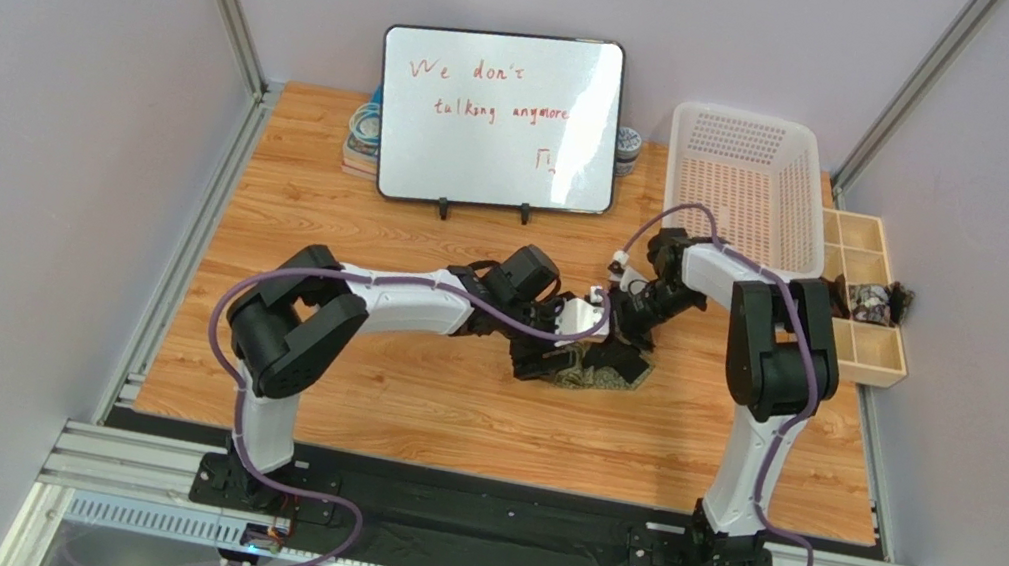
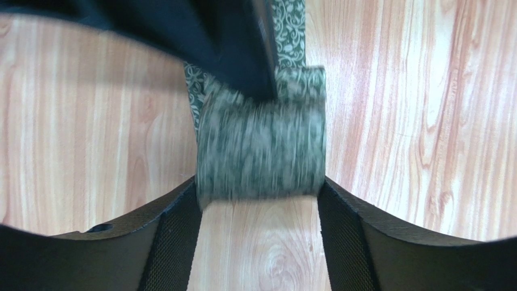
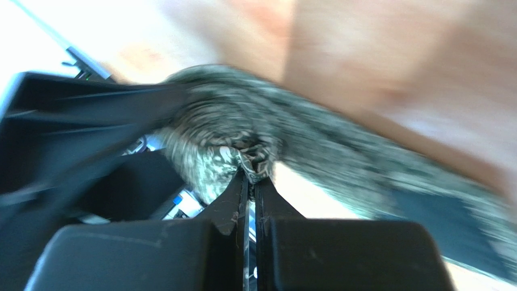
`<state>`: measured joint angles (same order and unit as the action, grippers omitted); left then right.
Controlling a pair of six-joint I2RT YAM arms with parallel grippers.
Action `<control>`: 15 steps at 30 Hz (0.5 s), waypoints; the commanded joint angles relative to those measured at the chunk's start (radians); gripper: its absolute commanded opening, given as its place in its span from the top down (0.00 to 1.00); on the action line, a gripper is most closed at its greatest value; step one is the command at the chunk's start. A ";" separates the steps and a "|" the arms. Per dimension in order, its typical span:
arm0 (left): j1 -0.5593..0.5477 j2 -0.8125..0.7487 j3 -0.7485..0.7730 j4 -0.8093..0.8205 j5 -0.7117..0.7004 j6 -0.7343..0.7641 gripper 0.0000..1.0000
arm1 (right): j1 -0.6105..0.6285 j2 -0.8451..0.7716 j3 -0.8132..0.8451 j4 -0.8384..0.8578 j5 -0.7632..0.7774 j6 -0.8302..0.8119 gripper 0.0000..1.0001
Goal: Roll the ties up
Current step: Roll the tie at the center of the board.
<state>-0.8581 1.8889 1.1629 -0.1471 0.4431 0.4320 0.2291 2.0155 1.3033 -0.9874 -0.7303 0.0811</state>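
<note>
The tie is a green patterned roll on the wooden table, and both grippers meet at it. In the left wrist view the blurred roll lies across the tips of my left gripper. Its jaws stand wide, about the roll's width, and the unrolled strip runs away beyond. My right gripper is shut, pinching a fold of the tie at the roll's end. From above, the left gripper comes from the left and the right gripper from the back right.
A whiteboard stands at the back with tape rolls beside it. A white basket sits at the back right, and a wooden compartment box lies along the right edge. Metal frame posts line the table's sides.
</note>
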 commanded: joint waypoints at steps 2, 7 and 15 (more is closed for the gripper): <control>0.021 -0.076 -0.032 0.015 0.049 -0.058 0.26 | -0.014 0.065 -0.035 0.092 0.267 -0.017 1.00; 0.021 -0.077 -0.045 0.070 0.069 -0.096 0.09 | -0.004 0.086 -0.013 0.095 0.331 -0.004 1.00; 0.018 -0.036 -0.061 0.227 0.098 -0.168 0.04 | 0.044 0.118 0.005 0.108 0.399 0.035 1.00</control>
<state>-0.8383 1.8534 1.1164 -0.0605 0.4934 0.3305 0.2386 2.0499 1.3159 -1.0203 -0.5655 0.1078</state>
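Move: The rolled-up part of the tie lies between the hands: about 3 cm to the right of the left hand point and 1 cm below it, and about 3 cm to the left of the right hand, roughly 1 cm lower. From the right hand, the dark patch on the flat tail is some 2 cm to the right and 3 cm down, and the tail's free end about 5 cm to the right, also 3 cm down; neither is noticeably ahead or back. Down and to the right, about 2 cm each way, the right hand carries the layer it still pinches at the roll's edge towards the flat tail, then stays put while its fingers tip some 10 degrees steeper. Meanwhile the left hand spreads its already half-open fingers nearly full wide around the roll and lifts about 1 cm, clearing the roll's two ends. ##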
